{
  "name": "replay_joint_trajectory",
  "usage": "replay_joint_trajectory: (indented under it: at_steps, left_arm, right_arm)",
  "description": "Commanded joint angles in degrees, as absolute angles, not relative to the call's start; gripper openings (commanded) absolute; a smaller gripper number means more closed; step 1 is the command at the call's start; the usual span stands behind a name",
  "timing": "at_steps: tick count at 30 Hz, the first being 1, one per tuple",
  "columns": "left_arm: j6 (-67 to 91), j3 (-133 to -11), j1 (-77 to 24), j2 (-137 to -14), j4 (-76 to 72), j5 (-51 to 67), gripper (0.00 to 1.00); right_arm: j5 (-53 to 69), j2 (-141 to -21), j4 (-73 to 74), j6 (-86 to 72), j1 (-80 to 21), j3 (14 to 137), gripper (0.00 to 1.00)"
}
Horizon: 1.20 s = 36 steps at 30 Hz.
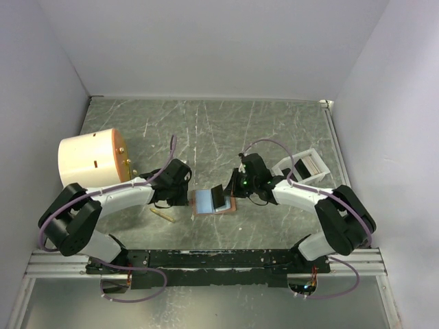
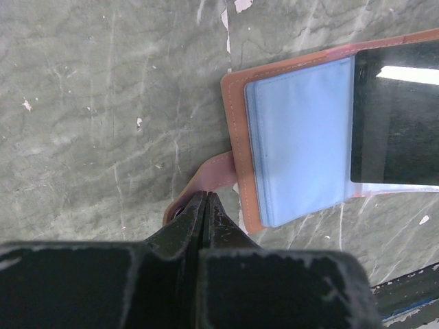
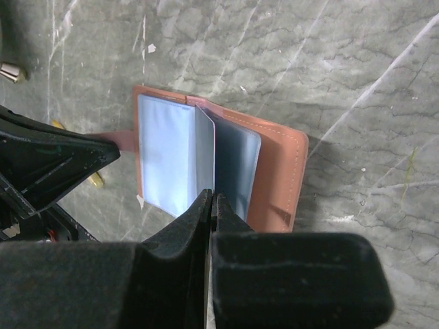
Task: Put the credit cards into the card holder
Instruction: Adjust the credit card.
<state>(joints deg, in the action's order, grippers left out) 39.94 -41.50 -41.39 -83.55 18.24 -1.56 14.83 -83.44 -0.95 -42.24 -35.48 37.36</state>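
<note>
The tan-brown card holder point(image 1: 223, 207) lies open on the table between both arms. Its pale blue inner leaves point(image 2: 302, 144) face up. My left gripper point(image 2: 206, 197) is shut on the holder's small snap tab point(image 2: 218, 171) at its left edge. From the right side my right gripper point(image 3: 212, 197) is shut on one thin leaf point(image 3: 204, 154), which stands on edge above the open holder point(image 3: 278, 164). That raised leaf looks dark in the top view point(image 1: 218, 195). I cannot tell a loose credit card from the blue leaves.
A big cream cylinder point(image 1: 92, 159) stands at the left behind the left arm. A white open tray point(image 1: 302, 168) with striped flat pieces sits at the right, beyond the right arm. A thin tan stick point(image 1: 163, 214) lies near the left gripper point(image 1: 185, 199).
</note>
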Motion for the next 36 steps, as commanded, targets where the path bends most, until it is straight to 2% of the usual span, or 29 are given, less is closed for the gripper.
replay_joint_trajectory:
  at_steps: [1, 5, 7, 10, 14, 19, 28, 36]
  left_arm:
    - [40.16, -41.08, -41.07, -84.16, 17.38, -3.18, 0.07]
    - [40.44, -41.29, -41.06, -83.66, 18.07, -3.13, 0.07]
    - [40.93, -41.89, -41.11, -82.74, 18.93, -2.07, 0.1]
    - [42.18, -43.38, -41.1, -79.94, 20.54, 0.72, 0.19]
    - [44.32, -45.49, -40.89, -73.22, 21.58, 4.81, 0.37]
    - [47.21, -44.19, -39.23, -64.7, 16.6, 12.59, 0.51]
    - [54.22, -38.85, -36.21, -57.68, 2.69, 26.53, 0.6]
    - [60.03, -35.86, -35.62, -59.58, -8.01, 33.05, 0.57]
  right_arm:
    - [15.2, -84.79, -2.2, -42.9, -35.69, 36.4, 0.0]
    - [16.58, -84.37, -2.78, -43.86, -35.71, 36.21, 0.0]
    - [17.55, -83.36, -2.69, -44.24, -35.68, 36.45, 0.0]
    - [17.16, -80.44, -0.31, -43.85, -35.69, 37.58, 0.0]
    - [16.49, -75.39, 2.53, -41.57, -35.4, 38.61, 0.0]
    - [18.34, -67.27, 3.29, -41.71, -34.99, 38.1, 0.0]
    - [26.19, -56.22, -6.07, -52.13, -34.88, 34.03, 0.0]
    - [35.23, -57.48, -21.34, -67.58, -34.78, 28.5, 0.0]
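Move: The black card, already pinched in the right fingers over the holder's right page, has its middle about 10 cm to the right of the left hand, 2 cm farther out and 2 cm higher. From the left hand, the open card holder's middle is some 9 cm right and level ahead, and the yellow pen about 8 cm left, 4 cm back. From the right hand, the left gripper is roughly 14 cm left, 4 cm back and a little lower, and the holder's middle 5 cm left, 4 cm back and 4 cm below. The black card is lifted off the holder, still pinched by the right hand, which rises about 15 cm, easing back and slightly left as its fingers swing leftward. The left fingers let go of the holder's strap and open past halfway; that hand climbs some 18 cm and moves right towards the card, rolling about 45 degrees so its fingers point across at it, not yet closing. ##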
